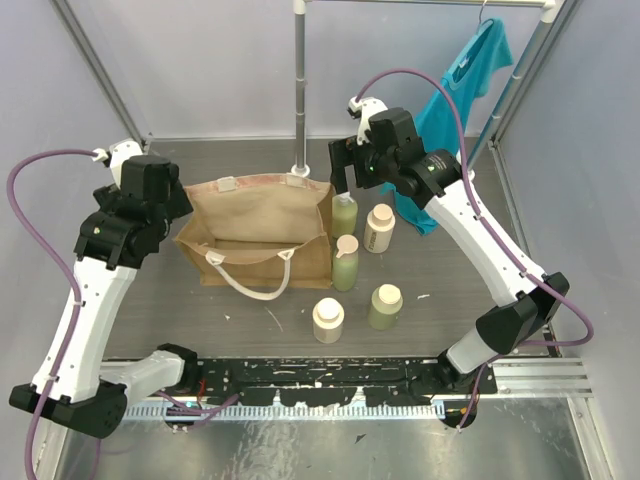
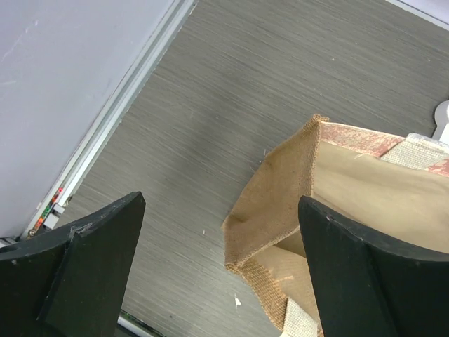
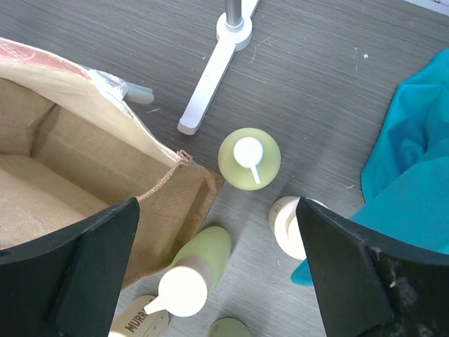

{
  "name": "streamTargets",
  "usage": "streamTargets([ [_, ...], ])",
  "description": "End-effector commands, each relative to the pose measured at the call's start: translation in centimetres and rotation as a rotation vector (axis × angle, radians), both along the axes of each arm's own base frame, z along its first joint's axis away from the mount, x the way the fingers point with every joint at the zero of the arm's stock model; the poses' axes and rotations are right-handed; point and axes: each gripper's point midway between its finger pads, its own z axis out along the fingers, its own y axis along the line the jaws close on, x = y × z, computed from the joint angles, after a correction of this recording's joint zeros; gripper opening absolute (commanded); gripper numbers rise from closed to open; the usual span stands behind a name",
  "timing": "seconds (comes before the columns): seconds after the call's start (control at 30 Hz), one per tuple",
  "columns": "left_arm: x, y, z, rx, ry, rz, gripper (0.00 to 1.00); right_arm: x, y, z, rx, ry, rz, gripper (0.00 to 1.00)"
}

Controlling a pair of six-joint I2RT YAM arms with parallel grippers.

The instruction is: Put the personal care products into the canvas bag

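Note:
The tan canvas bag (image 1: pixel 258 232) stands open at mid-table, its rope handle hanging over the front. Five bottles stand right of it: a green pump bottle (image 1: pixel 344 215), a cream bottle (image 1: pixel 379 228), a second green pump bottle (image 1: pixel 346 262), a cream one (image 1: pixel 328 320) and a green one (image 1: pixel 385 306). My right gripper (image 1: pixel 346 172) is open and empty above the back pump bottle (image 3: pixel 249 158); the cream bottle (image 3: pixel 289 226) sits by its right finger. My left gripper (image 1: pixel 168 208) is open and empty above the bag's left corner (image 2: pixel 280 182).
A metal stand pole (image 1: pixel 299 90) rises behind the bag, its white foot (image 3: pixel 210 74) on the table. A teal shirt (image 1: pixel 470 70) hangs at the back right and drapes near the cream bottle (image 3: pixel 414 175). Walls close in on both sides.

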Motion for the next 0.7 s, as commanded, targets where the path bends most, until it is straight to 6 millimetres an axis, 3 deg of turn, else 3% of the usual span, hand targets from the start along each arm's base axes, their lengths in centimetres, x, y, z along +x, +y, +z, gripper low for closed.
streamTargets([
  [0.0,0.6,-0.1,1.1,0.023,-0.046,-0.032,0.98,-0.2,-0.8,2.9,0.06,-0.05,-0.062,1.0],
  [0.23,0.5,-1.6,1.8,0.003,-0.213,-0.185,0.98,-0.8,-1.5,0.4,0.092,0.035,-0.149,1.0],
  [0.33,0.5,-2.4,3.1,-0.001,-0.297,-0.256,0.98,-1.3,-1.2,-1.1,0.083,0.081,-0.127,1.0],
  [0.5,0.6,-2.3,1.6,0.081,-0.14,-0.299,0.98,-2.2,-1.9,-4.3,0.006,0.153,-0.125,1.0],
  [0.67,1.5,-3.0,0.5,0.115,-0.045,-0.349,0.98,-3.5,-2.4,-6.1,-0.021,0.214,-0.122,0.99],
])
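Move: The rear green pump bottle stands roughly 4 cm ahead of the right hand and level with it sideways, its middle some 21 cm below. The cream bottle is about 8 cm to that hand's right, level fore and aft. The front green pump bottle stands about 10 cm back and 1 cm right, and the open bag's middle about 6 cm back and 20 cm left. From the left hand, the bag's middle lies about 20 cm right, 2 cm ahead and 22 cm below. Still empty and wide open, the right hand sinks ever faster, about 7 cm, down towards the rear green pump bottle, easing back and a little right as its fingers tip about 10 degrees further down. The open left hand, above the bag's left side, swings some 2.5 cm right towards the bag and turns about 15 degrees clockwise, ending slightly farther forward and higher. ##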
